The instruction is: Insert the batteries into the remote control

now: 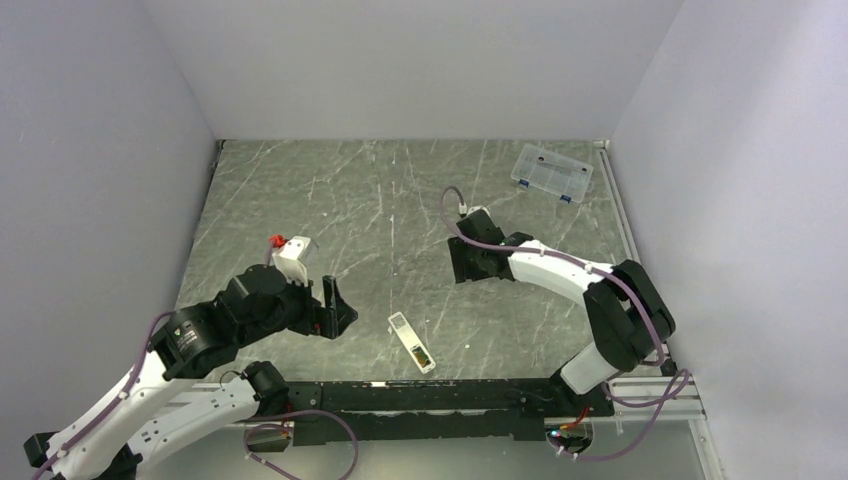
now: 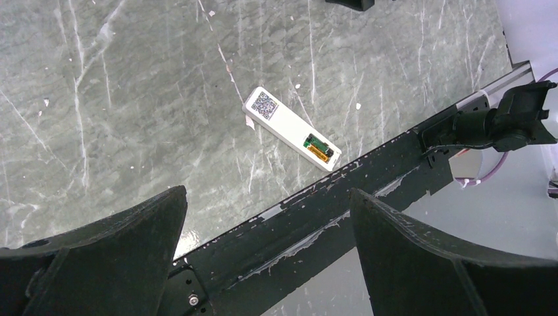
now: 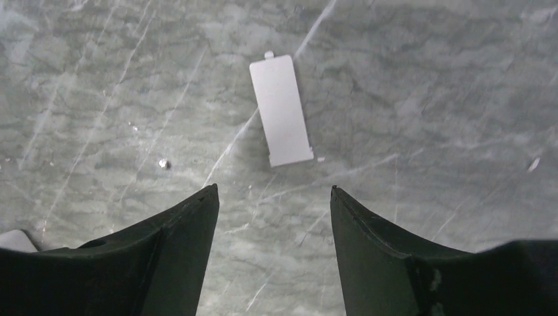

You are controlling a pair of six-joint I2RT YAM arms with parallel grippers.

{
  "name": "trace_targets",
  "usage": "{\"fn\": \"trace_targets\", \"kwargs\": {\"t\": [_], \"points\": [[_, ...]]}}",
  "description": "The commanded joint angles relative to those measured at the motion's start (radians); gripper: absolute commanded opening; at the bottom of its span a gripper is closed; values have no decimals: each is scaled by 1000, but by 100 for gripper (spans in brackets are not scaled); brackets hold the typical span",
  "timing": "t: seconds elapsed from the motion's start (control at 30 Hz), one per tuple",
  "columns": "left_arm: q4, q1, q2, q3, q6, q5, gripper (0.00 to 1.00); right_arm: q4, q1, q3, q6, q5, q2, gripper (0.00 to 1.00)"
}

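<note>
The white remote control (image 1: 409,340) lies face down near the table's front edge, between the two arms. Its battery recess is uncovered and holds both batteries (image 1: 424,357). In the left wrist view the remote control (image 2: 283,122) shows a QR label, with the dark green battery (image 2: 312,140) and the orange battery (image 2: 322,153) side by side in the recess. My left gripper (image 1: 338,308) (image 2: 268,191) is open and empty, left of the remote. My right gripper (image 1: 462,270) (image 3: 274,188) is open and empty, just short of a flat white cover piece (image 3: 281,110) on the table.
A clear compartment box (image 1: 551,172) sits at the back right corner. The black base rail (image 1: 440,395) (image 2: 316,217) runs along the near edge, close to the remote's battery end. White walls enclose the table on three sides.
</note>
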Motion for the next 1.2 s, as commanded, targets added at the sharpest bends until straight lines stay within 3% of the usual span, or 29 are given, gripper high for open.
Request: {"fn": "trace_targets", "kwargs": {"t": [0.0,0.13,0.73,1.17], "points": [[26,-1,17,2,0,-11,99,70,-48,48,-114,-106,40,62],[26,-1,29,3,1,-14,99,78,-72,68,-154,-147,71,54],[26,-1,39,4,2,-18,99,92,-92,95,-165,-90,173,52],[26,-3,40,3,0,-21,99,95,-88,54,-147,-96,197,40]]}}
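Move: The battery cover lies flat on the table about 5 cm ahead of the right hand, a centimetre or so to its left and roughly 4 cm below it. The remote, batteries already in its open bay, lies some 12 cm back from the right hand and about 12 cm to its left, also 4 cm below. From the left hand the cover is about 21 cm ahead, 25 cm to the right and 22 cm down. The cover is approached by the right hand, which goes forward about 3.5 cm and down some 3 cm: forward first with a turn of about 5 degrees counter-clockwise, then mostly down, then forward again low over the table. The fingers narrow from about two-thirds to two-fifths open, their tips coming to either side of the cover's near part; no grip is seen yet. ##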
